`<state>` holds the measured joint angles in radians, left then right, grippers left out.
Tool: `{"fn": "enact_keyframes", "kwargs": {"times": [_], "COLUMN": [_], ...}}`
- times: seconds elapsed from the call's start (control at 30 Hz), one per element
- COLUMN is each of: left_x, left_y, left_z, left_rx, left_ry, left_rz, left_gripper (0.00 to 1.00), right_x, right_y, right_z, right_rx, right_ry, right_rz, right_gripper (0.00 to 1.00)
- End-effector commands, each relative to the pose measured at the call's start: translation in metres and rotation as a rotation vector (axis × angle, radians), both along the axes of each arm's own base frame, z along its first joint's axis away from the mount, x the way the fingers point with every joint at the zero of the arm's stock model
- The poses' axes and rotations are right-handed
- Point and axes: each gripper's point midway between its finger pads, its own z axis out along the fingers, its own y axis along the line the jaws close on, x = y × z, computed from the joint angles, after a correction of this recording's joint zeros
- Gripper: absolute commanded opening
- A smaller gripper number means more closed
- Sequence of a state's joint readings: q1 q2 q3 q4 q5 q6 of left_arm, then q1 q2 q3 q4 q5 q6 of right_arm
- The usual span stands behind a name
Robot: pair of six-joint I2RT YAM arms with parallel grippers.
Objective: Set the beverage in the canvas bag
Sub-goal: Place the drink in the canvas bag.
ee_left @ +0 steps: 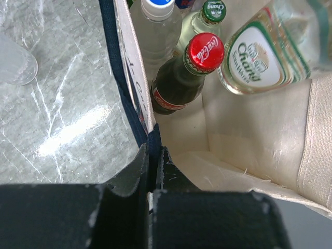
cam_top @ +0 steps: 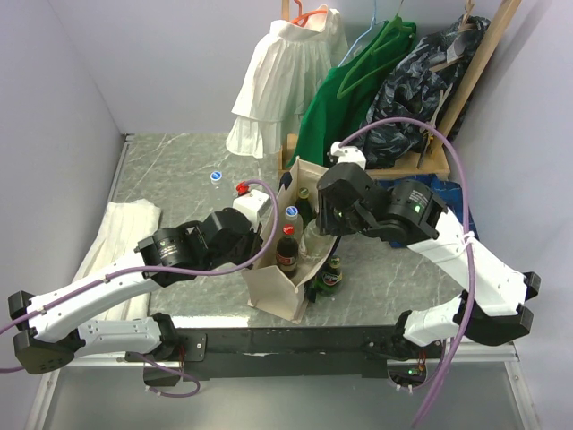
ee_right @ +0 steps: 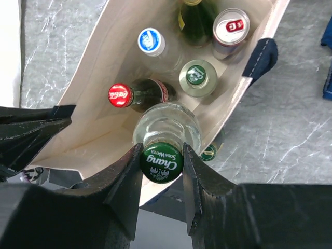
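The cream canvas bag stands upright near the table's front edge. My left gripper is shut on its rim at the navy strap, holding the mouth open. My right gripper is shut on the green cap of a clear Chang soda water bottle, the beverage. That bottle hangs tilted inside the bag's mouth, its base above the bag's floor. Inside stand a cola bottle, a blue-capped water bottle, a green-capped bottle, a can and a dark green bottle.
Green bottles stand on the table just right of the bag. A white folded cloth lies at the left. Clothes on hangers and a wooden rack fill the back right. A blue-capped bottle is behind the left arm.
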<state>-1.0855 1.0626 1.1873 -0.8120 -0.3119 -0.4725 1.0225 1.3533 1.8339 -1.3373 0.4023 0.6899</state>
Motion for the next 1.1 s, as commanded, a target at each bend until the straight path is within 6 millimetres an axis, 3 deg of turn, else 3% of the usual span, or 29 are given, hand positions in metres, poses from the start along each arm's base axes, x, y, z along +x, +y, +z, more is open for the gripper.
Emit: {"fn": "enact_keyframes", "kwargs": {"times": [0.0,0.43,1.07], "left_x": [0.006,0.005,0.007], "left_y": [-0.007,-0.005,0.002], "left_z": [0.009,0.012,0.029], "left_rx": [-0.032,-0.036,-0.05], "left_ry": [-0.039,-0.041,-0.073], "left_rz": [0.006,0.006,0.019], "left_gripper": [0.01,0.01,0.01], "right_x": [0.005,0.019,0.024], "right_y": [0.011,0.011,0.032], "right_z": [0.036,0.006,-0.037], "right_rx": [0.169,0.104,0.077], "right_ry": [-0.105,-0.105,-0.05], "right_rz": [-0.025,-0.101,-0.094], "right_gripper": [0.0,0.0,0.0]}}
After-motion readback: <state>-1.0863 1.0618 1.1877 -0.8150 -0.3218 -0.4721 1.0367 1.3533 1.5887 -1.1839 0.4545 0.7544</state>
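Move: I hold the Chang bottle by its cap in my right hand, nearly upright. Its place on the bag's floor is about 30 cm below this hand, 2 cm ahead and 3 cm left. The Coke bottle stands some 8 cm left and 1 cm ahead, the other Chang bottle 5 cm ahead and 2 cm left, the blue-capped bottle 7 cm ahead and 7 cm left. From my left hand that place is 12 cm right, 4 cm ahead, 22 cm down. With my right fingers still shut on the cap, I lower the Chang bottle about 6 cm deeper into the bag, into the gap between the Coke bottle, the standing Chang bottle and the bag's right wall, easing it slightly left and forward with barely a turn of the wrist. My left hand stays still and keeps its pinch on the bag's left rim. ##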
